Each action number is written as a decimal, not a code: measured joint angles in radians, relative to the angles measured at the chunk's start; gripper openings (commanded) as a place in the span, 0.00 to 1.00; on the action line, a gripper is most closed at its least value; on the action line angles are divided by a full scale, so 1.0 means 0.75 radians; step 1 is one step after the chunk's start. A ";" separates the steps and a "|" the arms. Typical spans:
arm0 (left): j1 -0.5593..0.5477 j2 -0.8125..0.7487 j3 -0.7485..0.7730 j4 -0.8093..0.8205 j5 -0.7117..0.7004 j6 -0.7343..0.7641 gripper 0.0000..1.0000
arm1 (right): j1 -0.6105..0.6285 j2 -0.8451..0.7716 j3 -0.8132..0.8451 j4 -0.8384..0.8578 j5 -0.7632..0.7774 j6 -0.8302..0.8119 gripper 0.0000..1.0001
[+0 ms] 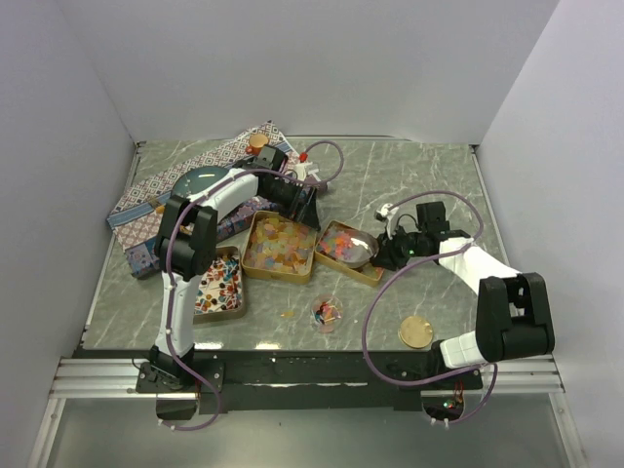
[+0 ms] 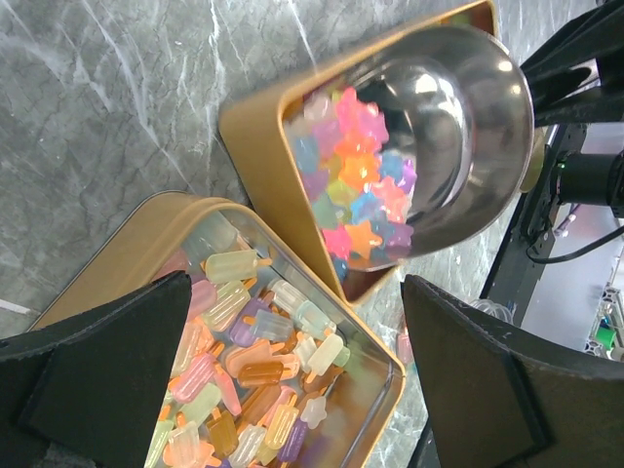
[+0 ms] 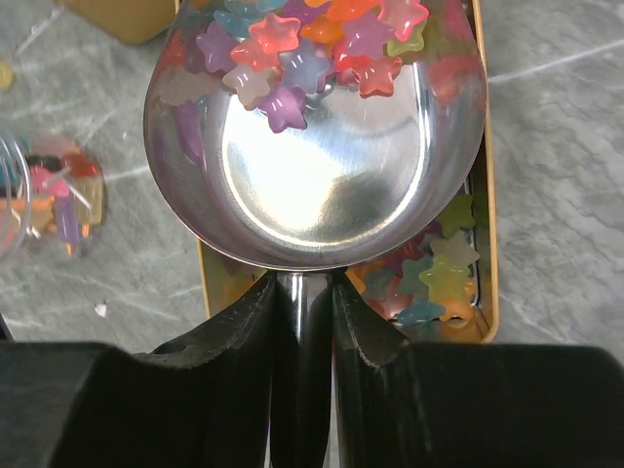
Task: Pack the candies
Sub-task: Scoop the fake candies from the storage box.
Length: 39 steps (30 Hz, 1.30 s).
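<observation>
Three gold tins hold the candies. The left tin (image 1: pixel 219 283) has red-white-black ones. The middle tin (image 1: pixel 281 246) has pale popsicle-shaped ones (image 2: pixel 244 361). The right tin (image 1: pixel 343 255) has bright star-shaped ones (image 2: pixel 356 185). My right gripper (image 1: pixel 387 250) is shut on the handle (image 3: pixel 302 322) of a steel scoop (image 3: pixel 312 146). The scoop is over the right tin with several star candies (image 3: pixel 302 49) at its front lip. My left gripper (image 1: pixel 308 208) is open and empty, its fingers (image 2: pixel 97 370) spread above the far end of the middle tin (image 2: pixel 127 253).
A small clear cup (image 1: pixel 327 312) with a few candies stands in front of the tins, also in the right wrist view (image 3: pixel 49 195). A cork disc (image 1: pixel 416 331) lies front right. One loose candy (image 1: pixel 288 314) lies near the cup. Patterned boxes (image 1: pixel 185 190) and a teal lid (image 1: pixel 205 178) sit back left.
</observation>
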 measured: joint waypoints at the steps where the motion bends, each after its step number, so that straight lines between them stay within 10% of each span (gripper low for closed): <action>1: -0.002 0.002 0.000 0.001 0.001 -0.003 0.97 | -0.005 -0.006 -0.003 0.018 -0.001 0.025 0.00; 39: 0.185 -0.174 0.113 -0.009 -0.178 0.019 0.97 | 0.027 -0.556 -0.370 0.754 0.128 0.460 0.00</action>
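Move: The right hand already grips the scoop, its bowl loaded in the mouth of the star-candy box, whose middle is about 8 cm to this hand's left, 2 cm ahead and 4 cm below. The clear storage box lies some 14 cm left and 12 cm back; the popsicle-candy box is about 25 cm left and 4 cm ahead. From the open left hand, the star-candy box is roughly 11 cm right, 7 cm back and 6 cm below; the popsicle-candy box is 6 cm left and 5 cm back. Keep the right fingers shut on the scoop handle and lift the loaded bowl out of the star-candy box: work it level with only a small rise first, then straight up quickly, about 10 cm in all, rolling its far side and bowl end up some 30 degrees. Let the left hand, fingers staying open, dip slightly beside the boxes, then draw it up, forward and left, about 7 cm each way, away from them. ##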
